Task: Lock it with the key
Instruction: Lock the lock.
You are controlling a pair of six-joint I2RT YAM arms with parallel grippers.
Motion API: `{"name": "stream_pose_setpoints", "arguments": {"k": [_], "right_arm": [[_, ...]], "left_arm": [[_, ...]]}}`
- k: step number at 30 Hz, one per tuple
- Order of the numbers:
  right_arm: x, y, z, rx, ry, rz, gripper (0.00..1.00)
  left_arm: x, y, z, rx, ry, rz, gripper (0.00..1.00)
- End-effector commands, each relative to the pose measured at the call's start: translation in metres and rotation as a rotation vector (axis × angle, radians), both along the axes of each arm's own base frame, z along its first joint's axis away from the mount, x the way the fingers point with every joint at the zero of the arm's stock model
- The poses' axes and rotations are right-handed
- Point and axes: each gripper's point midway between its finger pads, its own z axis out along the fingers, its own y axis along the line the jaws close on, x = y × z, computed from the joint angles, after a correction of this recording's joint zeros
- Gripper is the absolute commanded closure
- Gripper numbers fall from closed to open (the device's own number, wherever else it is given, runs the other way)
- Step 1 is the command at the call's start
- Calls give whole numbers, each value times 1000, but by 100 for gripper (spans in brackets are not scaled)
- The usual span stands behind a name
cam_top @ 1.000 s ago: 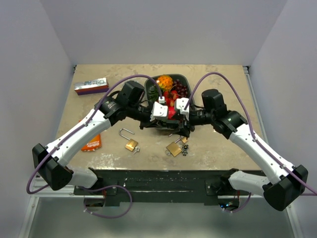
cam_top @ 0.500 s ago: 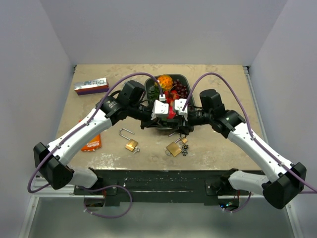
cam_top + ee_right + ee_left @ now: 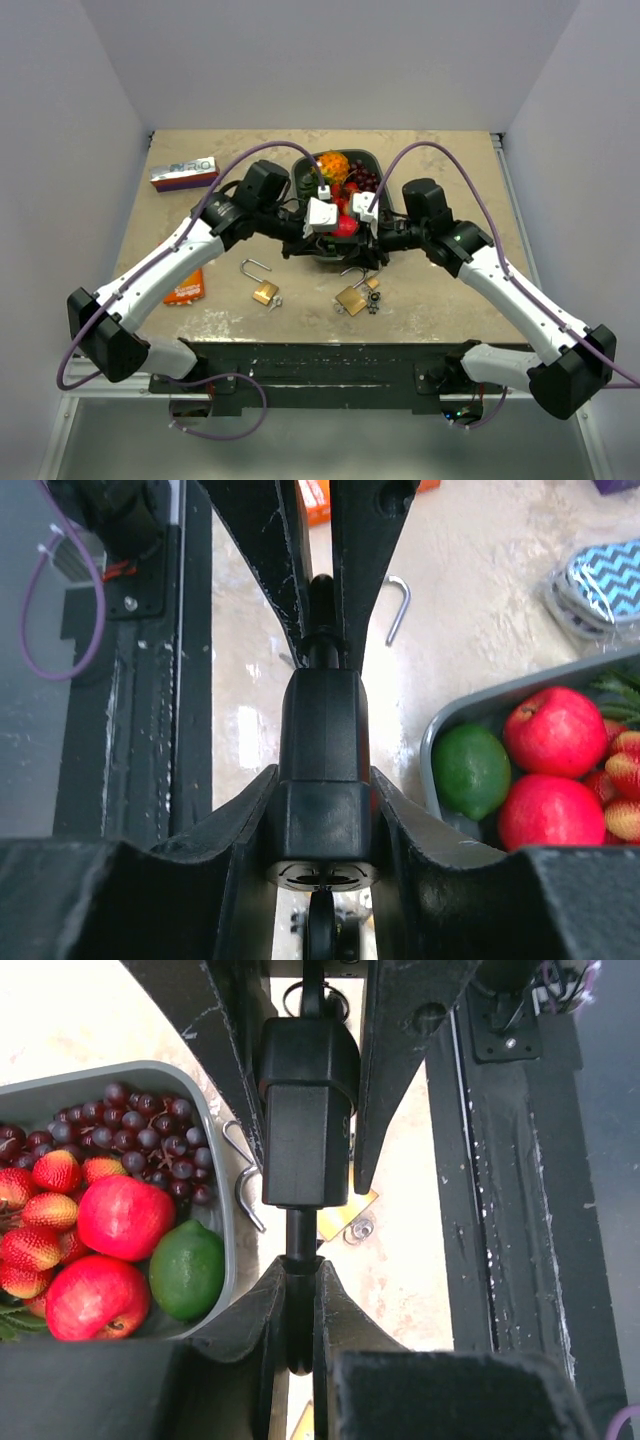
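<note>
A black padlock (image 3: 305,1110) hangs in the air between my two grippers, above the near edge of the grey fruit tray (image 3: 372,156). My left gripper (image 3: 300,1272) is shut on its thin black shackle (image 3: 300,1235). My right gripper (image 3: 324,778) grips the lock's body (image 3: 322,770), both fingers touching its sides. In the right wrist view the keyhole face (image 3: 322,872) points at the camera, with a dark key (image 3: 320,935) in it. In the top view both grippers (image 3: 333,243) (image 3: 362,247) meet and hide the lock.
Three brass padlocks (image 3: 264,291) (image 3: 350,299) lie on the table near the front, with small keys (image 3: 373,302) beside the right one. The tray holds apples, a lime (image 3: 187,1270), grapes and strawberries. A box (image 3: 184,172) and an orange packet (image 3: 184,288) lie at the left.
My right gripper's fingers have come in onto the black padlock's body. Both grippers have shifted slightly toward the tray. The left grip has not changed.
</note>
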Motion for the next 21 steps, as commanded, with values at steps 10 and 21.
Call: {"name": "stream_pose_setpoints", "arguments": {"k": [10, 21], "right_arm": [[-5, 17, 66, 207, 12, 51, 100], [-11, 19, 78, 242, -5, 97, 100]], "left_arm": [[9, 30, 57, -208, -71, 52, 65], [1, 27, 55, -280, -50, 56, 61]]}}
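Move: The black lock hangs in the air between the facing grippers. Its middle is about 4 cm right of the left hand, whose fingers hold the rod end, and about 2 cm left of the right hand, which grips the body. From the left hand, the fruit tray is some 9 cm ahead, 4 cm right and 17 cm below. The open brass padlock is 12 cm back, 6 cm right and about 19 cm below. Open the left fingers by about a quarter of their range to let go of the black rod, drawing the left gripper up and left some 5 cm, away from the lock body, with its fingertips tilting up about 10 degrees. Keep the right fingers shut on the lock body and raise it about 2.5 cm, drifting slightly left and tipping the fingertips up. ##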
